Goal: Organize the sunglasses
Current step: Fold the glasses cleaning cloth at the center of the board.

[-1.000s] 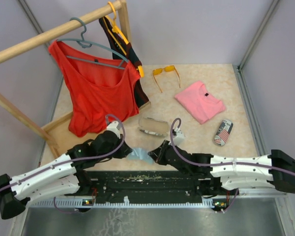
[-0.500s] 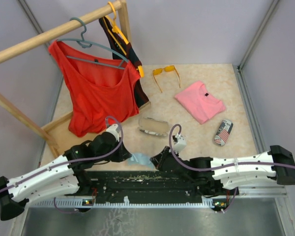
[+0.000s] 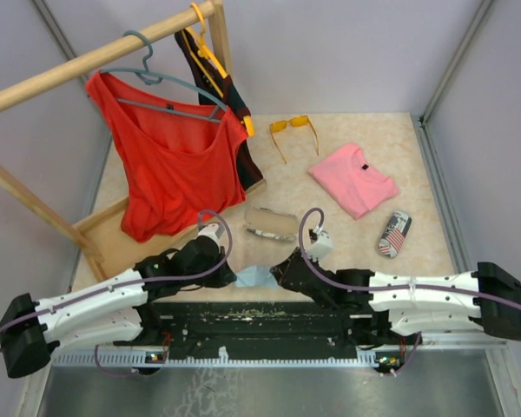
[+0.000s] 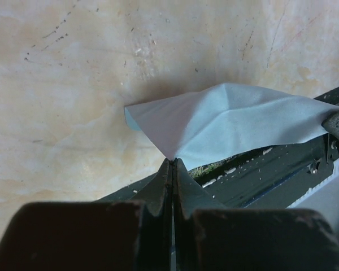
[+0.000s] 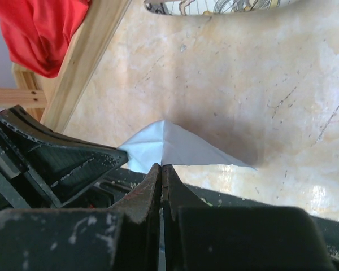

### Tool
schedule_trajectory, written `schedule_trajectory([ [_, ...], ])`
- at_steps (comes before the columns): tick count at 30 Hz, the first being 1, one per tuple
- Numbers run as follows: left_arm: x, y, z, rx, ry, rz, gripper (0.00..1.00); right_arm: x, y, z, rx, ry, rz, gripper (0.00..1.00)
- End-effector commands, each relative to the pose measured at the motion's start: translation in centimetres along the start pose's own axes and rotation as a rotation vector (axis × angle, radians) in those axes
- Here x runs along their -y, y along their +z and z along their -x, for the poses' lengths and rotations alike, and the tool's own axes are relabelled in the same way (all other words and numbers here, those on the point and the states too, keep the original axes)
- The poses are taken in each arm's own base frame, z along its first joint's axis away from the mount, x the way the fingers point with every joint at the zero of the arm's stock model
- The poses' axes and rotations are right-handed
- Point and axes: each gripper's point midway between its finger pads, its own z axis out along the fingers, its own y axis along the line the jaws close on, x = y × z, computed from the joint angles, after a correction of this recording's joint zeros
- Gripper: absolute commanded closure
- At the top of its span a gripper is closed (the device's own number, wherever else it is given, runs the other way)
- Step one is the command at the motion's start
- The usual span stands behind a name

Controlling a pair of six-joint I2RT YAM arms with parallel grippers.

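Observation:
The sunglasses with orange-yellow lenses lie unfolded at the back of the table, far from both arms. A light-blue cloth hangs stretched between the two grippers at the near table edge. My left gripper is shut on one corner of the cloth, its jaws pressed together at the fold. My right gripper is shut on the opposite corner of the cloth, tips closed.
An open patterned glasses case lies just beyond the grippers, and a flag-patterned case lies to the right. A folded pink shirt sits mid-right. A wooden rack with a red top fills the left side.
The left arm has moved down a little and the right wrist has shifted slightly. The cloth stays pinched between both grippers, now pulled tauter.

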Motion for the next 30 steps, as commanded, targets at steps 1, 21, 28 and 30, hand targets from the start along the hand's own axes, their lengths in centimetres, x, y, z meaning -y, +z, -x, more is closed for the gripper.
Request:
schedule_trajectory([
  [1, 0.5, 0.9, 1.4, 0.068, 0.018, -0.008, 1.0, -0.3, 1.1, 0.4, -0.008, -0.006, 0.031, 1.0],
  [21, -1.5, 3.9, 2.5, 0.073, 0.042, 0.065, 1.0, 2.4, 4.1, -0.1, -0.052, -0.025, -0.023, 1.0],
  [28, -2.0, 4.5, 1.8, 0.052, 0.052, 0.062, 1.0, 3.5, 4.7, -1.1, -0.073, -0.022, -0.051, 1.0],
  [30, -2.2, 4.6, 1.6, 0.045, 0.055, 0.064, 1.0, 3.7, 4.8, -1.1, -0.069, -0.019, -0.057, 1.0],
])
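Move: Both hands already pinch the doubled glasses cleaning cloth by its near layer. Its middle is about 7 cm to the left hand's right, level fore and aft and some 3 cm below it; from the right hand it is some 6 cm left and 5 cm below. The patterned glasses case sits about 17 cm ahead of the left hand and 12 cm right, roughly 16 cm ahead of the right hand and 1 cm left. The table's near edge is some 9 cm straight back from the left hand. Forward and down together, both hands carry the pinched layer of the cloth out from the table's near edge and lower it over its other layer. The left goes about 4 cm forward while sinking 3; the right sinks more, some 6 cm, after easing 2 cm forward early on. Both grippers stay shut on the cloth, wrists nearly unturned. ##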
